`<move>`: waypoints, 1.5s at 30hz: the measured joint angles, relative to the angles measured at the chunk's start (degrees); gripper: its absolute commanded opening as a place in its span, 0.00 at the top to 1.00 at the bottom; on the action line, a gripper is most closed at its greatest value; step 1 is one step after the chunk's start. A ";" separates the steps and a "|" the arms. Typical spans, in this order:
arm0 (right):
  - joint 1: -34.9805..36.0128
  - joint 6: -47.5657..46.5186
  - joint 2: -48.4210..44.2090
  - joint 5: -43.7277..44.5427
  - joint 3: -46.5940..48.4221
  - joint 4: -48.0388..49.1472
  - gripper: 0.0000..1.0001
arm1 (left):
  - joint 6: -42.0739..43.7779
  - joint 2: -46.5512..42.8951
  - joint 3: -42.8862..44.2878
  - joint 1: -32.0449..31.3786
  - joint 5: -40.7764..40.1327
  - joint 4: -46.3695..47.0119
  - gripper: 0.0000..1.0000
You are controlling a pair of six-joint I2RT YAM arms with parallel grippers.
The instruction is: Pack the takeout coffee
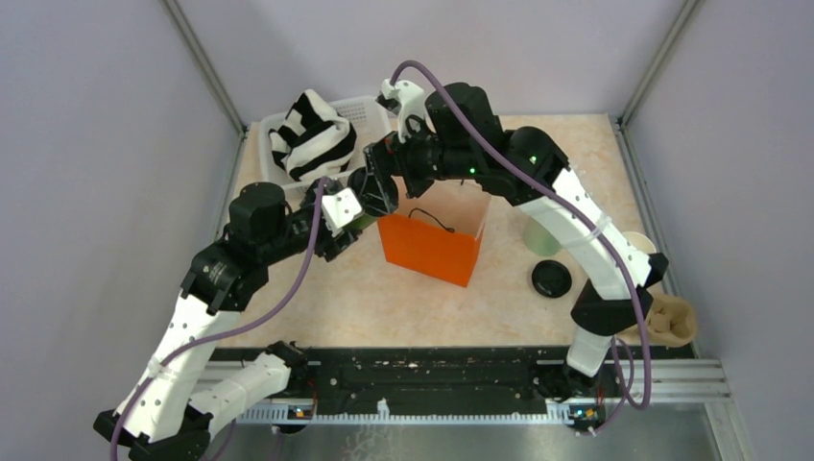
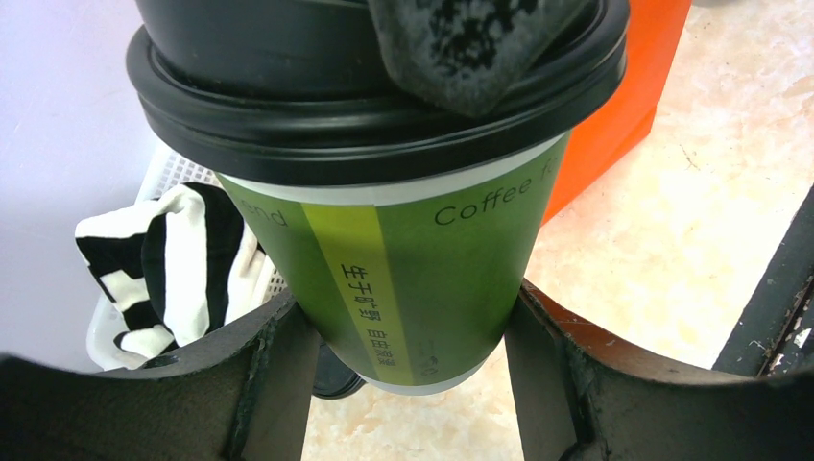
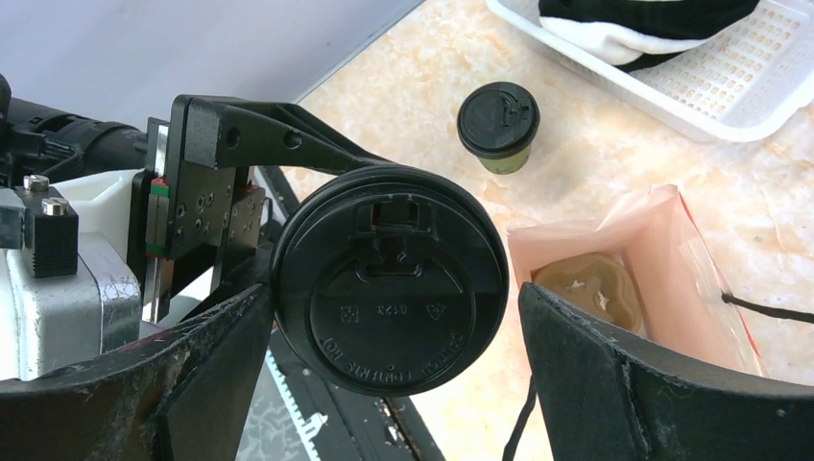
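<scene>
My left gripper [image 2: 413, 336] is shut on a dark green takeout coffee cup [image 2: 422, 259], held upright above the table just left of the orange bag [image 1: 432, 245]. A black lid [image 3: 389, 279] sits on that cup. My right gripper [image 3: 394, 300] hangs open above it, its fingers on either side of the lid. One right finger [image 2: 461, 48] overlaps the lid's rim. A second lidded green cup [image 3: 497, 125] stands on the table near the basket. In the top view the right gripper [image 1: 379, 187] partly covers the held cup.
The orange bag is open, with a brown object [image 3: 586, 288] inside. A white basket [image 1: 370, 110] holding striped cloth [image 1: 309, 134] stands at the back left. A loose black lid [image 1: 551, 279], a pale mint tumbler [image 1: 540, 235] and a brown holder [image 1: 672, 322] are on the right.
</scene>
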 measured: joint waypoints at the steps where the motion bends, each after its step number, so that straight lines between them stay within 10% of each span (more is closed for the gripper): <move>1: 0.00 0.04 0.13 -0.33 -0.02 0.02 0.06 | 0.00 0.00 0.00 -0.02 0.00 0.00 0.55; 26: -0.42 0.17 0.33 -1.18 -0.90 0.81 0.38 | -0.02 0.63 -0.07 -0.39 -0.76 -0.76 0.49; 38: -0.42 1.25 -1.99 -0.28 -5.60 4.33 0.41 | -0.72 0.61 -0.07 -0.39 -1.27 -0.83 0.09; 45: -0.42 2.29 -3.69 2.95 -9.31 5.11 0.41 | -3.50 -0.61 -0.07 -0.42 -0.26 0.98 0.01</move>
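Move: The cup, tilted and lid up, is still pinched near its bottom by the left hand; its middle lies about 2 cm right of and 4 cm above that hand, and some 2 cm left of and 4 cm below the right hand, whose open fingers straddle the lid. From the right hand, the orange bag stands about 5 cm ahead, 11 cm right and 25 cm below, the second cup 6 cm ahead, 8 cm left and 34 cm below. The cup changes hands in mid-air: the right fingers close from wide open to about three quarters and pinch its lidded top from both sides while both hands stay nearly still. Once that grip is on, the left fingers open wide and come free of the lower body. The right hand keeps its hold and eases about 1 cm down and 1 cm forward, turning slightly clockwise. ##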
